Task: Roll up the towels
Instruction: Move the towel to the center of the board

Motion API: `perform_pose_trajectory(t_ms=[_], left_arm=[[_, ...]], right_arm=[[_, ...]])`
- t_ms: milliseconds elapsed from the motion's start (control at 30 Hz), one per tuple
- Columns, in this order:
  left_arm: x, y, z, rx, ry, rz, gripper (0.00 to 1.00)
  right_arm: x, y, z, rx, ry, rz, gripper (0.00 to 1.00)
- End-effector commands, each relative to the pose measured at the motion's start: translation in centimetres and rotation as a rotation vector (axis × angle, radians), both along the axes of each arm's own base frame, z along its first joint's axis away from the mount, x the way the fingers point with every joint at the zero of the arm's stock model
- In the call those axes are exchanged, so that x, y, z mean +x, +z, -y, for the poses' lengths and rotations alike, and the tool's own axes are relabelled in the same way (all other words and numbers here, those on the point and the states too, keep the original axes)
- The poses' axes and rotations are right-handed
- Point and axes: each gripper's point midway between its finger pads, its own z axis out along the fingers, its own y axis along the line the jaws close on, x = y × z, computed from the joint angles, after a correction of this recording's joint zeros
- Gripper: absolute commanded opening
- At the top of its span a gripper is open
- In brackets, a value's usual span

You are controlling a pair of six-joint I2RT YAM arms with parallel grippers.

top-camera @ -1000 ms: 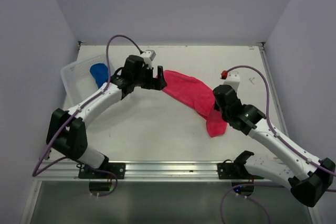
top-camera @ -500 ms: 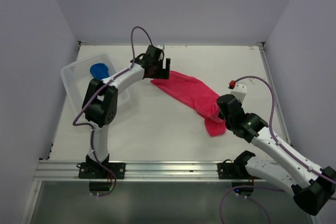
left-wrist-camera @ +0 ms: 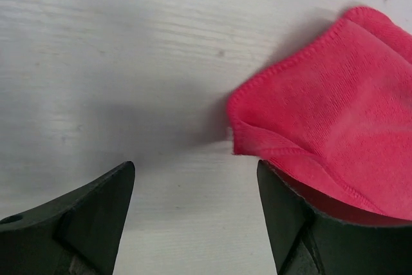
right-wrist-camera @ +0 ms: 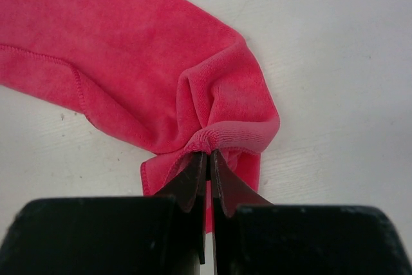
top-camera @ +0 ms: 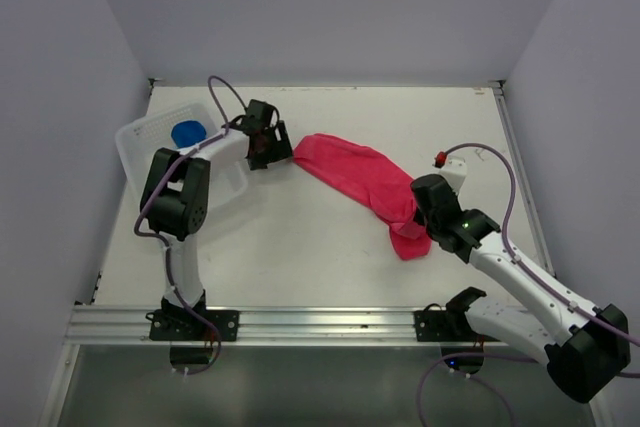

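Observation:
The pink-red towel (top-camera: 355,175) lies stretched diagonally across the middle of the table, bunched at its near right end. My right gripper (top-camera: 414,217) is shut on that bunched end; in the right wrist view a fold of the pink-red towel (right-wrist-camera: 161,75) is pinched at the tips of the right gripper (right-wrist-camera: 207,154). My left gripper (top-camera: 274,151) stands open just left of the towel's far corner. In the left wrist view only bare table lies between the jaws of the left gripper (left-wrist-camera: 196,214), with the towel corner (left-wrist-camera: 322,114) beside the right finger (left-wrist-camera: 302,230). The blue towel (top-camera: 187,133) sits in the basket.
A white slotted plastic basket (top-camera: 135,147) stands at the far left, close to the left wall. Grey walls enclose the table on three sides. A metal rail (top-camera: 320,322) with the arm bases runs along the near edge.
My left gripper has drawn back leftward off the towel's far corner toward the basket, its jaws narrowing a little. The right gripper keeps its hold and has moved lower.

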Motion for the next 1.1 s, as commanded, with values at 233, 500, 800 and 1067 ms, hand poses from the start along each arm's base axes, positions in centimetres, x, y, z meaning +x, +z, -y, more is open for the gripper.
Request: perform_pose_trajectory(t_ms=[233,500,800,1067], left_arm=[[3.4,3.9,1.0,-0.226,0.063,0.139,0.76],[3.4,3.0,2.4,-0.301,0.046,0.121,0.68],[3.0,1.6,2.9,-0.312,0.032,0.072,0.59],[2.9,1.1,3.1,-0.325,0.022,0.063,0.56]], right_arm=[[1.2,-0.3,-1.1,0.059,0.013,0.022,0.0],[1.5,-0.7,-1.2,0.064,0.02,0.013,0.0],[1.6,-1.2,-1.3,0.07,0.019,0.005,0.0],[1.8,-1.4,-1.3,0.073,0.017,0.004,0.0]])
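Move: The red towel's near-left corner lies only about 2 cm ahead and 3 cm to the right of the left hand, some 2 cm below it. The same end's far corner is about 8 cm right and 7 cm ahead. The white basket stands roughly 31 cm to the left and 3 cm back; the blue towel in it is about 29 cm left and 5 cm ahead. From the right hand, the near-left corner is some 20 cm ahead, 33 cm left and 11 cm lower. The right hand keeps its pinch on the red towel, easing forward, left and down by barely a centimetre each. The open left hand first swings some 2 cm left while moving forward, then comes back about 4.5 cm right, rising and settling again, its fingers tilting about 15 degrees to the right and closing partway around the towel's near-left corner, still without gripping it. ##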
